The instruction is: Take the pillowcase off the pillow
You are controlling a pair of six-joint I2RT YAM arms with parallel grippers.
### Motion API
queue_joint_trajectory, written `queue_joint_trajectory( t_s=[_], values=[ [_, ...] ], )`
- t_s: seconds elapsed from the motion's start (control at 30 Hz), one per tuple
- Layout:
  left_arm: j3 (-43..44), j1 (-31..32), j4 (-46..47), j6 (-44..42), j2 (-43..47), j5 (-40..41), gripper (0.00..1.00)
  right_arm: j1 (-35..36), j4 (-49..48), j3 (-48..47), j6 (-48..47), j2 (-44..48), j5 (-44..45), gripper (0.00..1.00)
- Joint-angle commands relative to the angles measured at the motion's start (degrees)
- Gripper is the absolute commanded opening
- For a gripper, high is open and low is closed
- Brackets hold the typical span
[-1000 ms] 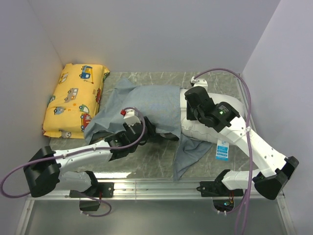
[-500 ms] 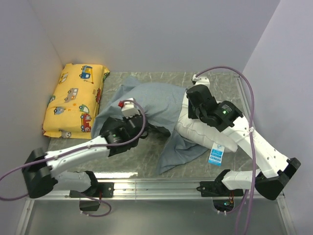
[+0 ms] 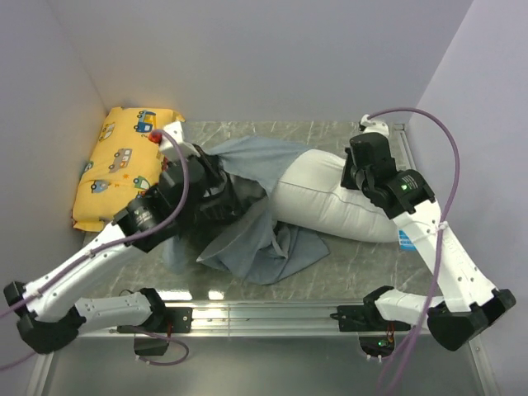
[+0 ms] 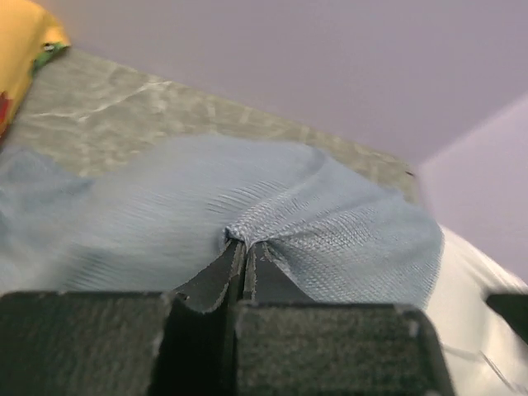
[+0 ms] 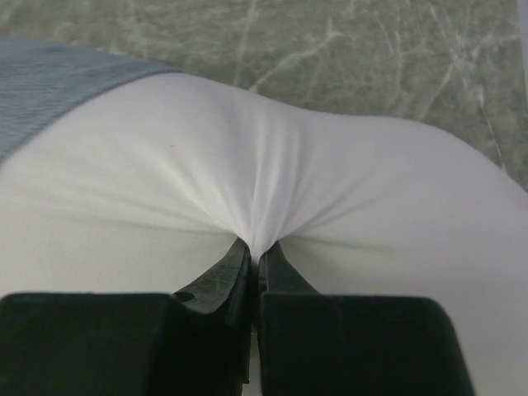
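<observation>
The white pillow [image 3: 330, 202] lies across the middle right of the table, mostly bare. The grey pillowcase [image 3: 252, 235] is bunched and stretched to its left, still lapping over the pillow's left end. My left gripper [image 3: 241, 196] is shut on a fold of the pillowcase [image 4: 330, 223], and its fingertips [image 4: 245, 245] pinch the cloth into a peak. My right gripper [image 3: 353, 177] is shut on the pillow's skin [image 5: 264, 165], with puckers radiating from the closed tips [image 5: 256, 247]. A strip of pillowcase [image 5: 49, 87] shows at the upper left of the right wrist view.
A yellow vehicle-print pillow [image 3: 124, 169] leans in the back left corner, close behind my left arm. Grey walls close off the left, back and right. A blue tag [image 3: 404, 239] hangs at the pillow's right end. The metal rail [image 3: 264, 315] runs along the near edge.
My left gripper shut on the pillowcase and swung up and to the left, dragging the cloth off. Much more white pillow is bare. My right arm carried the pillow to the right and back.
</observation>
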State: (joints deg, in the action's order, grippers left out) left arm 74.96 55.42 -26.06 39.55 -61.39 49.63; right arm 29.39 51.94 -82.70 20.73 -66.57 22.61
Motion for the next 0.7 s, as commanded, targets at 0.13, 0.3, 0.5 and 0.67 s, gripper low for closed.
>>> queue_joint_trajectory(
  t_s=[0.13, 0.3, 0.5, 0.67],
  values=[
    [-12.8, -38.4, 4.8, 0.8, 6.5, -19.4, 0.00, -13.7, -9.9, 6.4, -0.3, 0.8, 0.6, 0.00],
    [-20.5, -42.9, 10.7, 2.0, 4.6, -35.7, 0.01, -14.1, -11.8, 8.0, 0.2, 0.4, -5.5, 0.00],
    [-27.9, -36.8, 15.5, 3.3, 3.5, -36.7, 0.00, -7.5, -13.2, 10.4, -1.2, 1.3, -4.1, 0.22],
    [-29.6, -31.7, 16.6, 4.0, 2.1, -35.7, 0.01, 8.4, -16.2, 9.6, -3.7, 3.3, 0.2, 0.67]
  ],
)
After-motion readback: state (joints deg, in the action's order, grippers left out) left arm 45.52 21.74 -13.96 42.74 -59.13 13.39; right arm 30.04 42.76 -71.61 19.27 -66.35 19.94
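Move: My left hand, shut on a fold of the pillowcase, is headed for the bare table beside the yellow pillow, about 11 cm left, 2 ahead and 28 below; the yellow pillow is some 26 cm left and 12 ahead, the pillowcase's loose bunch 8 cm right beneath me, and the white pillow 27 cm right and 4 ahead. My right hand pinches the white pillow, whose middle lies roughly 10 cm below and 2 back; the bunch is about 21 cm to its left. Still gripping the pillowcase, I swing my left hand some 13 cm left, downward and a little forward, away from the white pillow, then keep sinking to about 19 cm lower while drifting 5 cm back right, tipping the fingers down 20 degrees. My right hand, still pinching the pillow, lowers it some 6 cm, going slightly right and forward, then opens to let go and moves back left, rising slightly. ##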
